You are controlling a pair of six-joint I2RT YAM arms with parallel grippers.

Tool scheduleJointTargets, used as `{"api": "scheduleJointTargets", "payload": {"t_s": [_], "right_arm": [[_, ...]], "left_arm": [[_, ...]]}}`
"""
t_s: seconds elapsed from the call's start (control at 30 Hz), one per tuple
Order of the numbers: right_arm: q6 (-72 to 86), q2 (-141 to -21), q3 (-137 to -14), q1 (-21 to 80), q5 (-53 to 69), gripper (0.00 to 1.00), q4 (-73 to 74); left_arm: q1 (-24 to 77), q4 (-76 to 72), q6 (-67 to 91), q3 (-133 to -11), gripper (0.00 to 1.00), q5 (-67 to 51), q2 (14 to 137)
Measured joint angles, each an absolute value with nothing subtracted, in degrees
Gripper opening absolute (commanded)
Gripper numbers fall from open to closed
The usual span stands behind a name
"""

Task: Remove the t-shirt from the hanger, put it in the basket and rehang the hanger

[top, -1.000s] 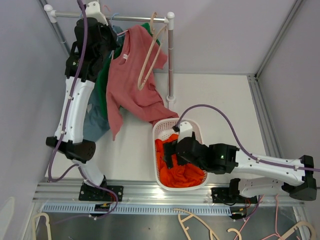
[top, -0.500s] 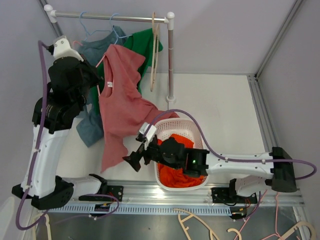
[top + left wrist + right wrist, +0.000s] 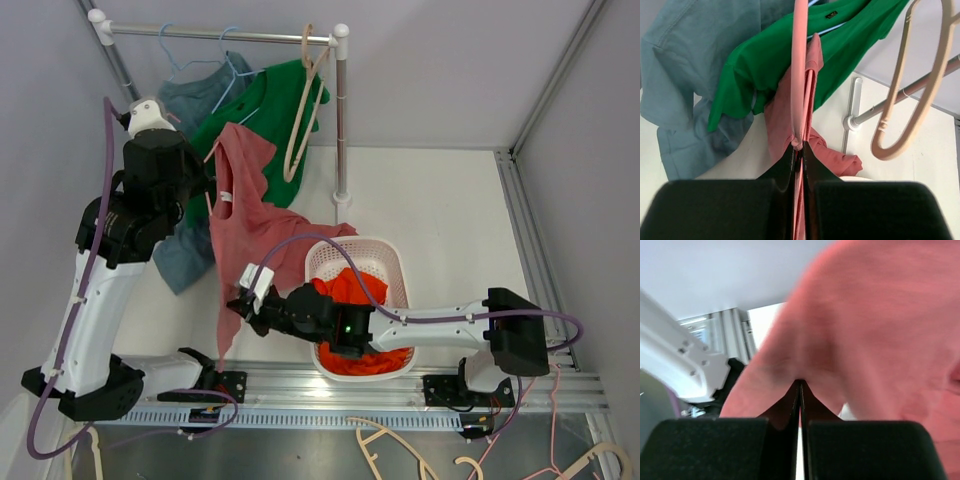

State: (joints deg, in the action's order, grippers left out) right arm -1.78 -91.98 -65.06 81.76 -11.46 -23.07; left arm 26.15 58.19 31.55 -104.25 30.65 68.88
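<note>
The pink t-shirt [image 3: 245,225] hangs on a pink hanger [image 3: 799,75], off the rail. My left gripper [image 3: 205,180] is shut on the pink hanger's wire, at the shirt's neck [image 3: 799,145]. My right gripper [image 3: 240,303] is shut on the lower hem of the pink t-shirt [image 3: 875,325], left of the basket. The shirt stretches between the two grippers.
A green shirt [image 3: 265,105] and a blue shirt [image 3: 195,100] hang on the rail [image 3: 220,35], with an empty beige hanger [image 3: 303,110]. A white basket [image 3: 395,275] holds orange cloth. The rack's post [image 3: 342,110] stands behind it. Spare hangers lie at the near edge.
My left gripper has carried the hanger and pink shirt down and away from the rail. My right gripper left the basket, reached left and closed on the shirt's hem.
</note>
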Motion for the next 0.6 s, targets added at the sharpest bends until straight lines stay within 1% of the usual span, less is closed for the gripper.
{"api": "scheduleJointTargets", "payload": {"t_s": [0.1, 0.17, 0.3, 0.33, 0.37, 0.43, 0.47, 0.6], "right_arm": [[-1.5, -91.9, -65.1, 83.3, -10.4, 0.00, -23.0], [-1.5, -91.5, -65.0, 85.1, -10.2, 0.00, -22.6], [-1.9, -89.3, -64.8, 92.2, -11.3, 0.00, -20.3], [-2.1, -88.8, -64.8, 94.1, -11.9, 0.05, -20.0], [-2.2, -88.3, -64.8, 95.9, -13.0, 0.43, -19.6], [-2.3, -87.7, -64.8, 98.8, -15.1, 0.89, -19.1], [-2.3, -87.4, -64.6, 99.4, -16.3, 0.99, -19.2], [-2.3, -87.6, -64.5, 98.5, -25.4, 1.00, -18.7]], "left_arm": [[26.2, 58.3, 31.5, -104.5, 0.01, 29.7, 69.5], [26.2, 59.9, 31.4, -107.3, 0.01, 29.1, 72.0], [26.2, 63.9, 30.5, -121.2, 0.01, 28.3, 82.4], [26.2, 64.8, 30.4, -124.7, 0.01, 28.3, 85.3], [26.2, 65.5, 30.4, -127.0, 0.01, 28.1, 87.2], [26.2, 65.8, 30.4, -127.7, 0.00, 27.6, 88.8], [26.2, 66.1, 30.4, -126.8, 0.01, 27.1, 88.7], [26.3, 65.9, 30.4, -120.9, 0.01, 26.2, 85.0]]}}
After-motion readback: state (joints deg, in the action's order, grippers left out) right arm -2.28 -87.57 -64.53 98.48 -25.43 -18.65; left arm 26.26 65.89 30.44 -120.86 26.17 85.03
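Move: The left gripper grips the pink hanger; the pink t-shirt's middle hangs about level with it, 6 cm right and some 17 cm below. The green shirt hangs roughly 11 cm ahead, 7 cm right and 12 cm below, and the empty tan hanger 13 cm ahead and 18 cm right. From the right gripper, already shut on the t-shirt's near edge, the shirt's middle is about 18 cm ahead and 3 cm right, roughly level; the basket is 7 cm ahead, 28 cm right and 22 cm below. Pull the right gripper straight back towards the base about 13 cm with its fingers shut at the t-shirt's near edge, then open wide to let the cloth go and start forward again by some 3 cm. Meanwhile keep the left grip on the pink hanger and carry it about 6 cm forward and 4 cm right, towards the green shirt, easing back slightly at the end and tipping down a little. ##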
